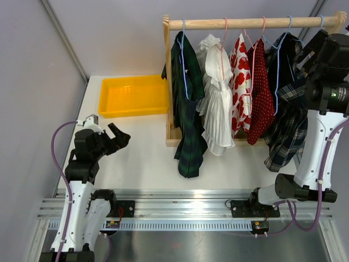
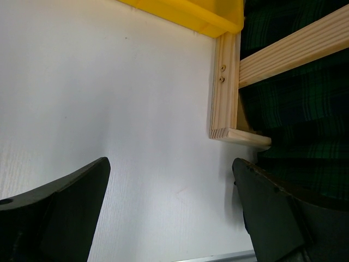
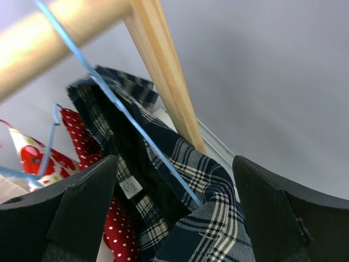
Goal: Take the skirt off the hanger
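A wooden rack rod (image 1: 245, 23) carries several garments on hangers. At its right end a navy plaid skirt (image 1: 286, 120) hangs on a blue hanger (image 3: 136, 125). My right gripper (image 1: 306, 52) is raised beside the top of that skirt, open and holding nothing. In the right wrist view its open gripper (image 3: 174, 207) has the skirt's waist (image 3: 218, 218) and the hanger wire between the fingers, not clamped. My left gripper (image 1: 117, 136) is open and empty, low over the white table left of the rack; it also shows in the left wrist view (image 2: 172, 213).
Also on the rod are a dark green plaid garment (image 1: 188, 109), a white pleated one (image 1: 217, 109), a red-flowered one (image 1: 239, 82) and a red polka-dot one (image 1: 262, 98). A yellow bin (image 1: 133, 95) stands at the back left. The rack's wooden base (image 2: 226, 82) lies ahead of my left gripper.
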`<state>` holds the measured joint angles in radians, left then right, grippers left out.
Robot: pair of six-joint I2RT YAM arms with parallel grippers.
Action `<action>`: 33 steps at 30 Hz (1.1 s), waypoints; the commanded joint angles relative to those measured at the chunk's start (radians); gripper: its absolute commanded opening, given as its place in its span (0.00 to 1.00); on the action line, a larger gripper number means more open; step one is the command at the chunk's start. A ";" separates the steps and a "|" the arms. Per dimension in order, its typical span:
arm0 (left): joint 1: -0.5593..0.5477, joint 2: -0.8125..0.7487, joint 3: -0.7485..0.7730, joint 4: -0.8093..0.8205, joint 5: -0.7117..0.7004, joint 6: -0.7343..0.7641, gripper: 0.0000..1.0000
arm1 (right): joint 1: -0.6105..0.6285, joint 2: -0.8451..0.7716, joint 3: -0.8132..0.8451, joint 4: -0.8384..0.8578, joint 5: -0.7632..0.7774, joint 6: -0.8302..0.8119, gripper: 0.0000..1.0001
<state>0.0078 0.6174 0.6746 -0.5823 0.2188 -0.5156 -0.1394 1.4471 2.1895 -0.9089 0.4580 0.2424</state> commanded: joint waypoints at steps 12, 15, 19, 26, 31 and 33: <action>0.000 0.002 0.033 0.036 0.034 0.014 0.99 | -0.034 0.061 -0.037 0.044 -0.154 0.072 0.65; -0.002 0.004 0.033 0.035 0.033 0.014 0.99 | -0.034 0.088 -0.010 0.028 -0.180 0.080 0.61; 0.000 0.001 0.033 0.033 0.027 0.014 0.99 | -0.034 0.111 0.007 0.027 -0.214 0.087 0.44; -0.002 0.002 0.034 0.032 0.016 0.014 0.99 | -0.034 0.156 0.064 -0.002 -0.248 0.093 0.16; 0.000 0.005 0.037 0.029 0.010 0.014 0.99 | -0.034 0.171 0.058 -0.007 -0.300 0.107 0.00; 0.000 0.005 0.037 0.029 0.013 0.015 0.99 | -0.034 0.168 0.039 -0.002 -0.323 0.112 0.00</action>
<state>0.0078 0.6178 0.6746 -0.5823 0.2234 -0.5156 -0.1699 1.6058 2.2150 -0.9184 0.1844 0.3378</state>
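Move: The near arm of the rightmost blue hanger is about 8 cm ahead of the right hand, 2 cm to its left and 5 cm lower. Its black-and-white plaid skirt hangs 10 cm ahead, 5 cm left and 18 cm below; the red dotted skirt is some 8 cm ahead, 14 cm left and 15 cm below. From the idle left hand, the hanger arm lies roughly 18 cm ahead, 58 cm right and 27 cm higher. The right hand reaches about 7 cm forward and 5 cm down, its fingers closing to pinch the blue hanger's near arm. ##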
